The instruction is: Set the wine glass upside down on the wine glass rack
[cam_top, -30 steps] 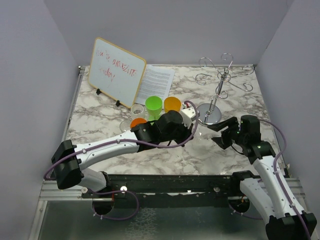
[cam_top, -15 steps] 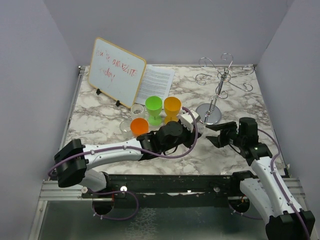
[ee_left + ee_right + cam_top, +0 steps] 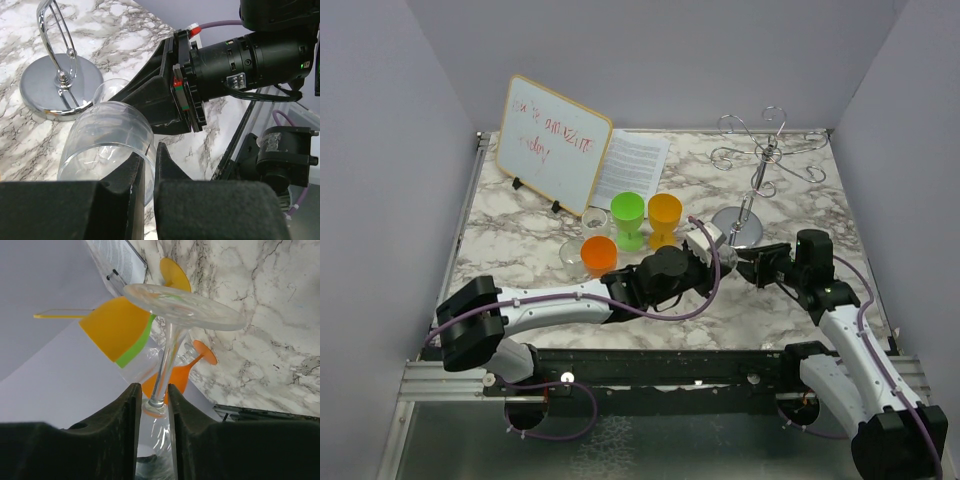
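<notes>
The clear wine glass [image 3: 102, 142] lies on its side between my two grippers, low over the marble table [image 3: 520, 250]. My left gripper [image 3: 150, 156] is shut on the rim of its bowl, one finger inside and one outside. My right gripper [image 3: 151, 389] is closing around the thin stem [image 3: 167, 357], just below the round foot [image 3: 185, 307]. In the top view the left gripper [image 3: 712, 256] and the right gripper [image 3: 752, 264] meet nose to nose. The chrome wine glass rack [image 3: 752, 190] stands just behind them, and its disc base [image 3: 60, 85] is close by.
A green cup [image 3: 628, 214], a yellow-orange cup [image 3: 665, 213], an orange cup [image 3: 598, 252] and a small clear glass [image 3: 592, 220] stand left of the grippers. A whiteboard [image 3: 553, 143] and a printed sheet [image 3: 632, 165] sit at the back left. Grey walls enclose the table.
My left arm has carried the glass right and nearer. My right gripper has moved in and narrowed from wide open around the stem.
</notes>
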Tool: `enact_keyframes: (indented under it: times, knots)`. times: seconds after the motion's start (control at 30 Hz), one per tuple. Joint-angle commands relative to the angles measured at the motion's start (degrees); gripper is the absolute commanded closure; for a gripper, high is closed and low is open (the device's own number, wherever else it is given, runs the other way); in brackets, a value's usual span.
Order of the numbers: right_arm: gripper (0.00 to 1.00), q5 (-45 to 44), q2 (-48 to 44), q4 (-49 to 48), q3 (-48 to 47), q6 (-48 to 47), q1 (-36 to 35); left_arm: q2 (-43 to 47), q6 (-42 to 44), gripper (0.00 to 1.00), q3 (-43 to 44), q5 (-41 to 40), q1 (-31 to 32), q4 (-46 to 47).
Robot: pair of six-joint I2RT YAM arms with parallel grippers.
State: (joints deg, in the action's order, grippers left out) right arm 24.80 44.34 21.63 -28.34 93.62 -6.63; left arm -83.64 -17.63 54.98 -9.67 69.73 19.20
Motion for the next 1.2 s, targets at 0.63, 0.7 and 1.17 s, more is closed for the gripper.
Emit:
enact_keyframes:
  times: [0.63, 0.7, 1.17]
  knots:
    - [0.99, -12.8, 2.4, -7.1, -4.5, -25.1, 0.4, 9.7, -3.9, 0.18, -8.6, -8.2, 0.4, 3.8]
    - [1.00, -18.0, 0.3, -5.6, -5.7, -30.5, 0.4, 12.4, -4.5, 0.13, -9.1, -9.5, 0.0, 1.0]
    - [0.99, -25.3, -18.5, -15.5, -5.3, -66.8, 0.4, 17.6, -6.9, 0.07, 0.6, -1.1, -9.2, -20.9]
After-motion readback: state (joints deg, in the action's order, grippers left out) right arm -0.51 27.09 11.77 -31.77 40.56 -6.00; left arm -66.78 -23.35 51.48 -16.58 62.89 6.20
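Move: Between the right hand's parted fingers lies the clear wine glass, its middle about at the hand point and roughly level; the rack's round base is some 15 cm ahead of that hand and 14 cm below. The left hand still holds the glass by the bowl, so the middle is about 4 cm ahead, 6 cm to its right and slightly lower. The yellow glass stands about 15 cm ahead of the left hand, 13 cm to its left and 9 cm lower. Closing on the stem close under the bowl, the right hand takes over the wine glass; the left hand then opens wide, lets go of the bowl and backs off about 9 cm to the left, rising a little and moving forward. Keeping its pinch, the right hand carries the glass some 9 cm up and as far right, turning roughly 70 degrees until its fingers point forward, to swing the foot up and the mouth down. ##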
